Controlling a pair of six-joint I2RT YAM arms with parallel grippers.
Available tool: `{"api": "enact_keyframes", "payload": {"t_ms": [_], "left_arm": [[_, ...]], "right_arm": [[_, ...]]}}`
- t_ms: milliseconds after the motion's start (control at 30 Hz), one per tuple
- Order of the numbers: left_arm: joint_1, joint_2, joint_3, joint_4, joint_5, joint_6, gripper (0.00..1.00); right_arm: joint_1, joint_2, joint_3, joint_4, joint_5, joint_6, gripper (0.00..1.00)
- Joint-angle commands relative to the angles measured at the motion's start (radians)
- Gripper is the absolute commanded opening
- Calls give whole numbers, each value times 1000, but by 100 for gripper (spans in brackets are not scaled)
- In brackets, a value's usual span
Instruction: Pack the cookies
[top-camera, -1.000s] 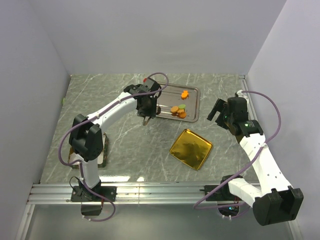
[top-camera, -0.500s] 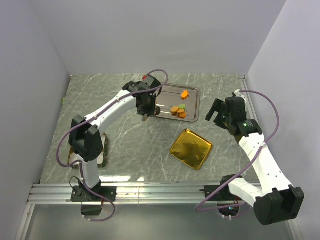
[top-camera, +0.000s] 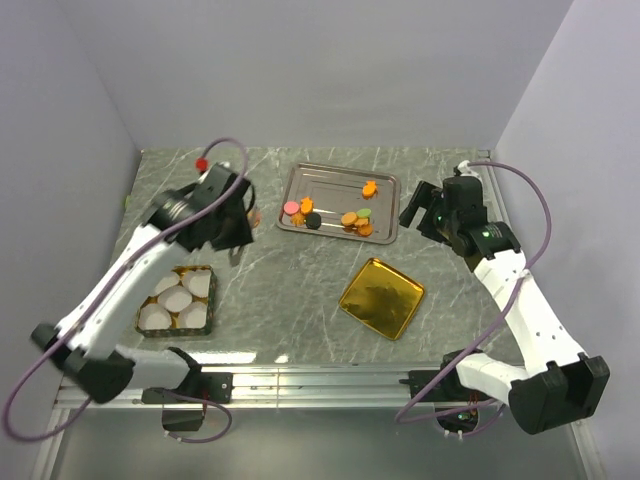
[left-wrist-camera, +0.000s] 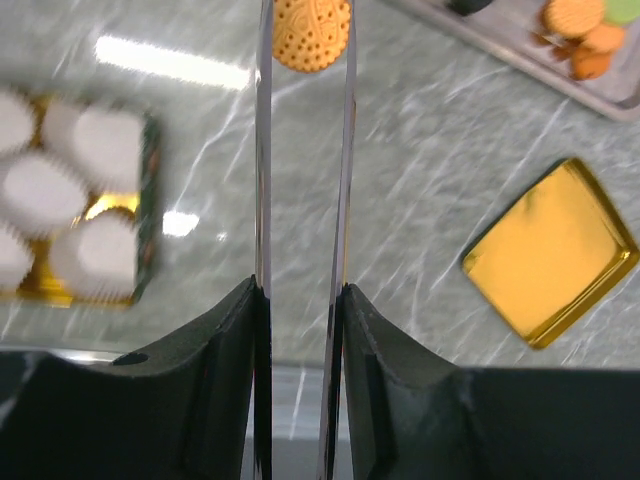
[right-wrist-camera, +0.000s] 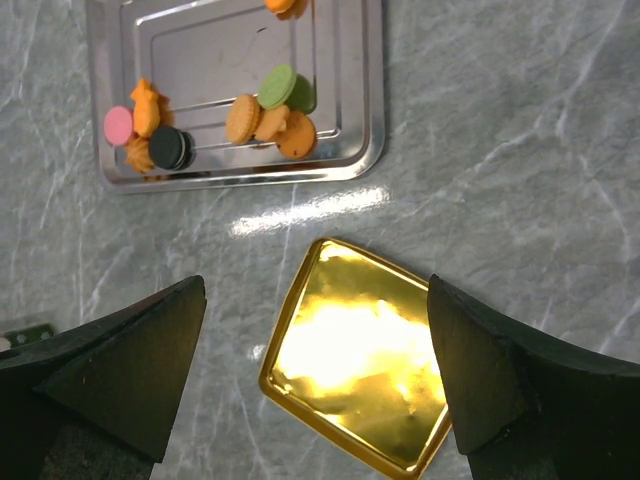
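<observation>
My left gripper (top-camera: 243, 216) hangs left of the steel tray (top-camera: 330, 186), just beyond the box of white paper cups (top-camera: 178, 300). It is shut on an orange cookie (left-wrist-camera: 312, 32), pinched between its thin fingertips (left-wrist-camera: 262, 60). The other cookies lie on the tray: a pink one (right-wrist-camera: 118, 124), a green one (right-wrist-camera: 277, 86), a dark one (right-wrist-camera: 168, 147) and several orange ones (right-wrist-camera: 270, 122). My right gripper (right-wrist-camera: 316, 290) is open and empty, high above the gold lid (right-wrist-camera: 355, 365).
The gold lid (top-camera: 381, 297) lies tilted on the marble table between the arms. The box with paper cups (left-wrist-camera: 70, 210) sits near the left arm's base. White walls close in the table on three sides.
My left arm has swung left from the tray's edge to above the table by the box, carrying the orange cookie. The right gripper has drifted slightly toward the back.
</observation>
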Motion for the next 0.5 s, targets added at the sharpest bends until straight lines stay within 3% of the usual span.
{"api": "enact_keyframes", "payload": {"t_ms": [0,233,467], "left_arm": [[2,-137,-112,-153,-64,-157,38],[72,-373,-293,-159,-35,-330,36],[215,-470,-358,-159,-44,-306,38]], "right_arm": [[18,27,52,16,-45,22,97],[55,112,89,20,-98,39,96],[101,175,121,22,-140,39,96]]}}
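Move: The left hand already holds a round orange cookie; the middle of the box of paper cups lies about 19 cm to its left, 8 cm back and 12 cm below. The black cookie is some 9 cm ahead, 10 cm right. For the right hand the green and orange cookie cluster lies roughly 3 cm ahead, 11 cm left, 9 cm down; the gold tray is 13 cm back, 8 cm left. Left carries its cookie about 13 cm left-back towards the box; right, open, goes 5 cm left-down towards the cluster. ##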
